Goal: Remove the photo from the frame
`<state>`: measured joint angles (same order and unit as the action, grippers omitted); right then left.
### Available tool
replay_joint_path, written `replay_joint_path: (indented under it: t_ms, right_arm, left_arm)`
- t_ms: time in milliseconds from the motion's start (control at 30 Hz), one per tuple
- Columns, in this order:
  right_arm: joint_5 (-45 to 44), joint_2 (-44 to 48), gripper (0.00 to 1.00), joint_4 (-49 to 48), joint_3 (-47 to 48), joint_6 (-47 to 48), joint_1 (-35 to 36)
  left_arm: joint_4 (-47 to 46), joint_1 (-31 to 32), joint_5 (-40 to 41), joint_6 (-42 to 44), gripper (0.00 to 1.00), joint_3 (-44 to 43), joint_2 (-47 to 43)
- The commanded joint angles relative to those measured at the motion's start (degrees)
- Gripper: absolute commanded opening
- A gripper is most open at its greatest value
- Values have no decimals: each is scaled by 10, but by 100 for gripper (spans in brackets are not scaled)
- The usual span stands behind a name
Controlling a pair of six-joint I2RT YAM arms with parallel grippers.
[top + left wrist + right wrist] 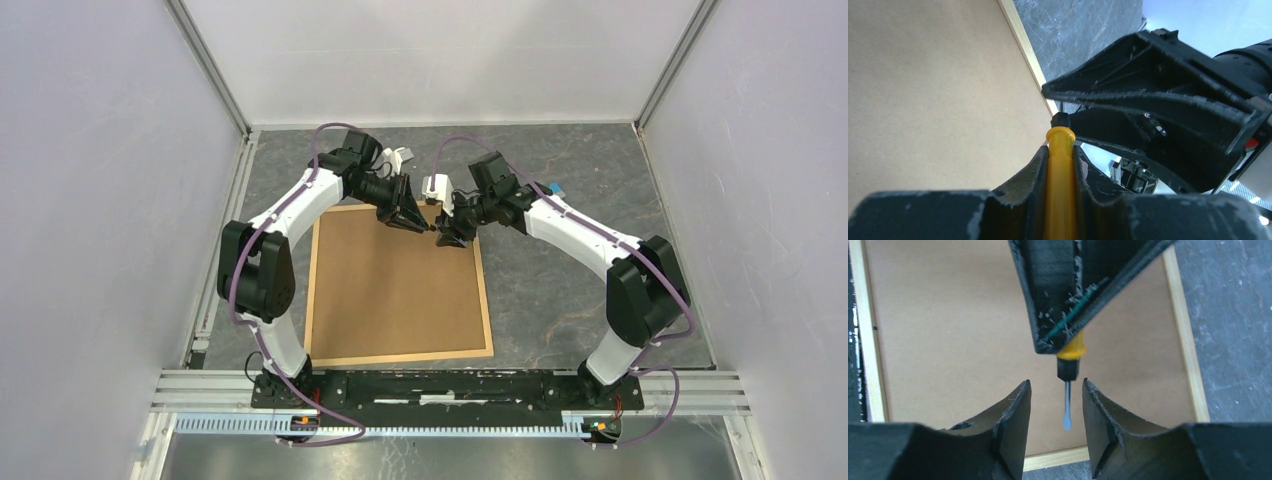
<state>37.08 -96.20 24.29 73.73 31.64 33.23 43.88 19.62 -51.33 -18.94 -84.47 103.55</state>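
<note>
The frame [398, 300] lies flat on the table with its plain brown back up and a light-wood rim [1188, 340] around it. The photo is hidden beneath that back. My left gripper [1060, 147] is shut on a screwdriver's yellow handle [1060, 185], above the frame's far edge. The screwdriver's thin blade [1066, 407] points between the fingers of my right gripper [1056, 385], which stands open and touches nothing. In the top view the left gripper [413, 224] and the right gripper [447, 238] meet tip to tip over the frame's far right part.
The grey stone-patterned tabletop [560, 290] surrounds the frame. White walls [440, 60] with aluminium posts close in the back and both sides. The arms' base rail [440, 385] runs along the near edge.
</note>
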Motion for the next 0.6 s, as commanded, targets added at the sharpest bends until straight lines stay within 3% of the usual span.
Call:
replay_joint_path:
  t_ms: [0,100,200,300,433,533,567]
  right_arm:
    - [9,-4,41,6,27,37,17]
    - [-1,-1,29,0,23,39,25]
    - [-17,-2,2,9,22,42,27]
    - [-31,4,0,23,20,42,23]
    - [-13,12,0,44,12,19,-13]
    - [-12,9,0,69,3,-4,-61]
    - [-11,12,0,71,-10,-21,-81]
  left_arm:
    - [7,3,-39,0,2,-3,-36]
    - [7,5,-43,0,2,2,-40]
    - [7,5,-48,1,2,3,-43]
    - [8,3,-40,5,4,4,-47]
    - [7,1,-12,18,41,0,-53]
    - [7,-8,49,51,79,-3,-61]
    - [7,-9,73,66,96,-4,-66]
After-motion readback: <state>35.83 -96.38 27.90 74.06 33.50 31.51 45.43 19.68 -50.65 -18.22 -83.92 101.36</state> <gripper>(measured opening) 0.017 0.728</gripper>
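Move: The left fingers already hold a yellow screwdriver by its handle, its shaft pointing right and down. From the half-open right hand the screwdriver's middle is about 4 cm left, level fore-and-aft and 1 cm higher; it is some 2 cm right of and 1 cm below the left hand. The right gripper is about 5 cm right of the left hand and 3 cm lower. The frame's right rail is roughly 8 cm right of the right hand, 13 cm down. The right hand eases about 1 cm left and slightly back along the screwdriver while its half-open fingers shut on the thin shaft just below the handle's collar, and the left hand, still gripping the handle, draws back about 1 cm. Once the right fingers have closed, the left ones open wide and let go of the handle, and the right hand pulls roughly 2.5 cm back to the right, away from the left gripper, with the shaft pinched. ##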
